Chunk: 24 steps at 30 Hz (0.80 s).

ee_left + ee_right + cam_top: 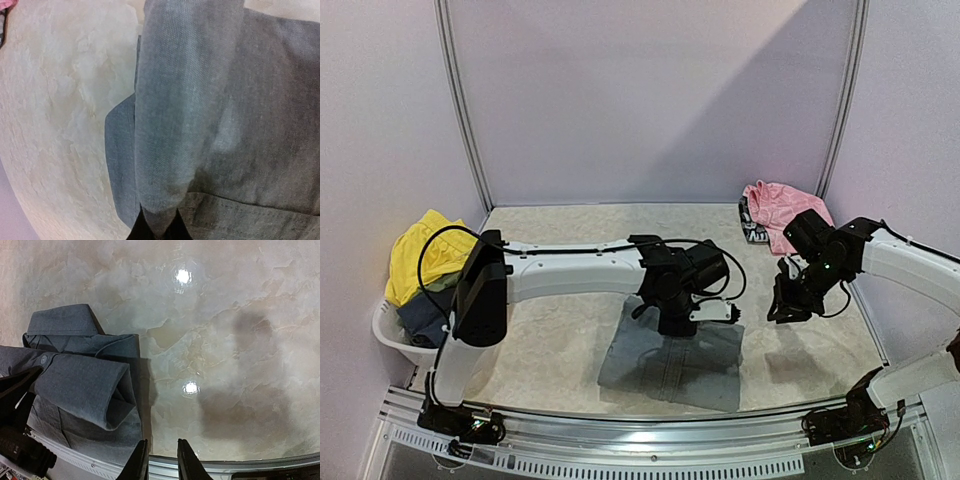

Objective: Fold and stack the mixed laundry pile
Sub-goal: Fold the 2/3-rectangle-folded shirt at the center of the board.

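A partly folded grey shirt (670, 365) lies near the table's front edge. My left gripper (672, 322) is over its far edge and is shut on a raised fold of the grey shirt (190, 100), pinched between the black fingertips (137, 232). My right gripper (782, 312) hovers to the right of the shirt, apart from it. In the right wrist view its jaws (162, 460) stand a little open over bare table with nothing between them, and the grey shirt (80, 385) lies to their left. A pink piece (775, 210) rests at the back right.
A white tub (388, 338) at the left edge holds yellow shorts (425, 250) and darker garments (425, 315). A metal rail (650, 430) runs along the table's front edge. Walls close in the back and sides.
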Available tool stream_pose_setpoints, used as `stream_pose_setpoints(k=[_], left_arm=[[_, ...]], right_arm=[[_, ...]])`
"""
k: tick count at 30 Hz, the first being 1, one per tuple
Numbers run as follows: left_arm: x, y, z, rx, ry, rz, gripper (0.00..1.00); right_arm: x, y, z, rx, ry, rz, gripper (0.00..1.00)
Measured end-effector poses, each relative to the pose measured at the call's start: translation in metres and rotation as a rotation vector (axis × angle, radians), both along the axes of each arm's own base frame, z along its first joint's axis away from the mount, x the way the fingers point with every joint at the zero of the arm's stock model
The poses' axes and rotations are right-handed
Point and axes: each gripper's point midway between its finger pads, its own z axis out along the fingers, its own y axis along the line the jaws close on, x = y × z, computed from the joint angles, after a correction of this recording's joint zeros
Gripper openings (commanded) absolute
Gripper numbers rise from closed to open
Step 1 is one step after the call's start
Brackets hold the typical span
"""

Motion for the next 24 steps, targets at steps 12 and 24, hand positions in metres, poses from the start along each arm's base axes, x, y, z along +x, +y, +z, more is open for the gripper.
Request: stream_pose_setpoints(k=[12,24], left_arm=[[0.032,0.008,-0.015,-0.004,-0.05,0.166,0.45],[0.079,0.041,0.064,-0.214,-0.259,0.588,0.97]], right_arm=[[0.001,0.002,0.0,0.004,0.01,0.007,0.21],[0.011,0.022,0.029,0.129,-0.084,0.041,0.24]])
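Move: Pinched in the left hand is the loose edge of the gray shirt's fold; the shirt's far edge, where it is to land, lies about 5 cm ahead and 4 cm below. The collar pokes out some 7 cm ahead and 2 cm right, and the shirt's middle lies about 6 cm back, 3 cm left. The pink cloth is roughly 26 cm ahead and 21 cm right. From the right hand that far edge is about 7 cm ahead, 16 cm left, 8 cm down. Carrying the pinched edge forward and slightly down towards the collar side, the left hand lets go of the cloth by opening wide while still moving forward. It then lifts clear steeply, about 8 cm forward of its start, having turned some 35 degrees counter-clockwise. The right hand, touching nothing, rises about 3 cm late and drifts left. ##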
